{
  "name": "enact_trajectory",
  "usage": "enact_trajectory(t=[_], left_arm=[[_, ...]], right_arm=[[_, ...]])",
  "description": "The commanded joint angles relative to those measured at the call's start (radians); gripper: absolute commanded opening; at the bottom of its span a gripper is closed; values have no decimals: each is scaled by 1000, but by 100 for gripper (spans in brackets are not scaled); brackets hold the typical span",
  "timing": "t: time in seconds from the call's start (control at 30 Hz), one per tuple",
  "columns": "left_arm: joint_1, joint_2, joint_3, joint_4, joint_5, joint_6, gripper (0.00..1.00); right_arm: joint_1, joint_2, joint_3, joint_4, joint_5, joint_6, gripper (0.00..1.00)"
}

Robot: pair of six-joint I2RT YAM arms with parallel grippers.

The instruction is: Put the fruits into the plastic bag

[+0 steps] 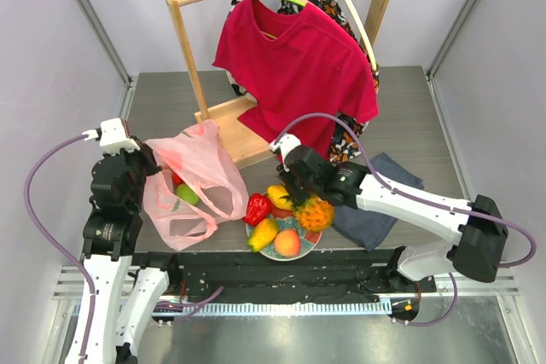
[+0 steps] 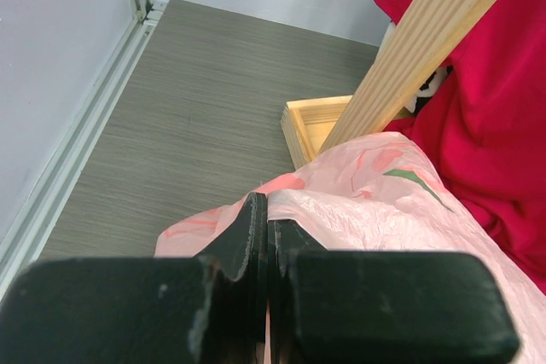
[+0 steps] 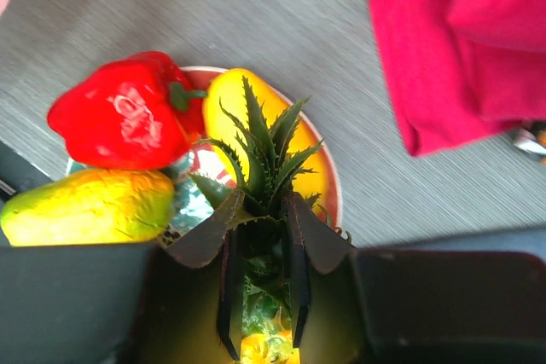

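Observation:
The pink plastic bag (image 1: 192, 181) lies at the left with its mouth held up; a green fruit (image 1: 187, 194) and something red show inside. My left gripper (image 1: 149, 164) is shut on the bag's edge (image 2: 367, 202), film pinched between its fingers (image 2: 256, 219). On the red plate (image 1: 275, 252) lie a red pepper (image 1: 258, 208), a yellow-green mango (image 1: 263, 234), a peach (image 1: 287, 243), a yellow fruit (image 1: 279, 196) and the pineapple (image 1: 315, 213). My right gripper (image 3: 263, 206) is shut on the pineapple's green leaf crown (image 3: 260, 159), beside the pepper (image 3: 119, 112).
A wooden clothes rack (image 1: 230, 130) stands behind the plate with a red T-shirt (image 1: 294, 66) hanging low over the table. A folded grey-blue cloth (image 1: 375, 202) lies under my right arm, to the right of the plate.

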Motion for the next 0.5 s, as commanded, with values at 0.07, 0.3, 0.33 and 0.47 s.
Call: enact_trajectory(t=[0.07, 0.3, 0.33, 0.47], left_arm=[[6, 6, 2, 50, 45, 10, 0], [5, 16, 4, 51, 78, 12, 0], [5, 18, 4, 51, 78, 10, 0], [6, 29, 4, 51, 88, 10, 0]], right_arm=[[-5, -181, 121, -78, 80, 8, 1], [26, -325, 172, 98, -175, -15, 1], [37, -328, 172, 133, -258, -18, 1], [179, -281, 212, 302, -357, -38, 1]])
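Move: My right fingers already pinch the pineapple's crown; the plastic bag's mouth lies about 20 cm to their left, roughly level in reach and some 5 cm lower. The yellow mango is about 4 cm left and 1 cm back, and the red pepper 9 cm left and 5 cm back. The orange sits 2 cm left and 13 cm back, all three roughly 10 cm down. From my left hand, the bag's mouth lies 11 cm right, 6 cm back and 18 cm below. I keep the pineapple's crown pinched and swing my right hand up fast by about 20 cm, clear of the bowl, edging slightly right at first, then back and left to finish 5 cm nearer my base. As it climbs, my wrist turns some 35 degrees, so the fingers come up from pointing steeply down and aim more to the left. My left hand still grips the bag's edge and drifts right only a centimetre. ##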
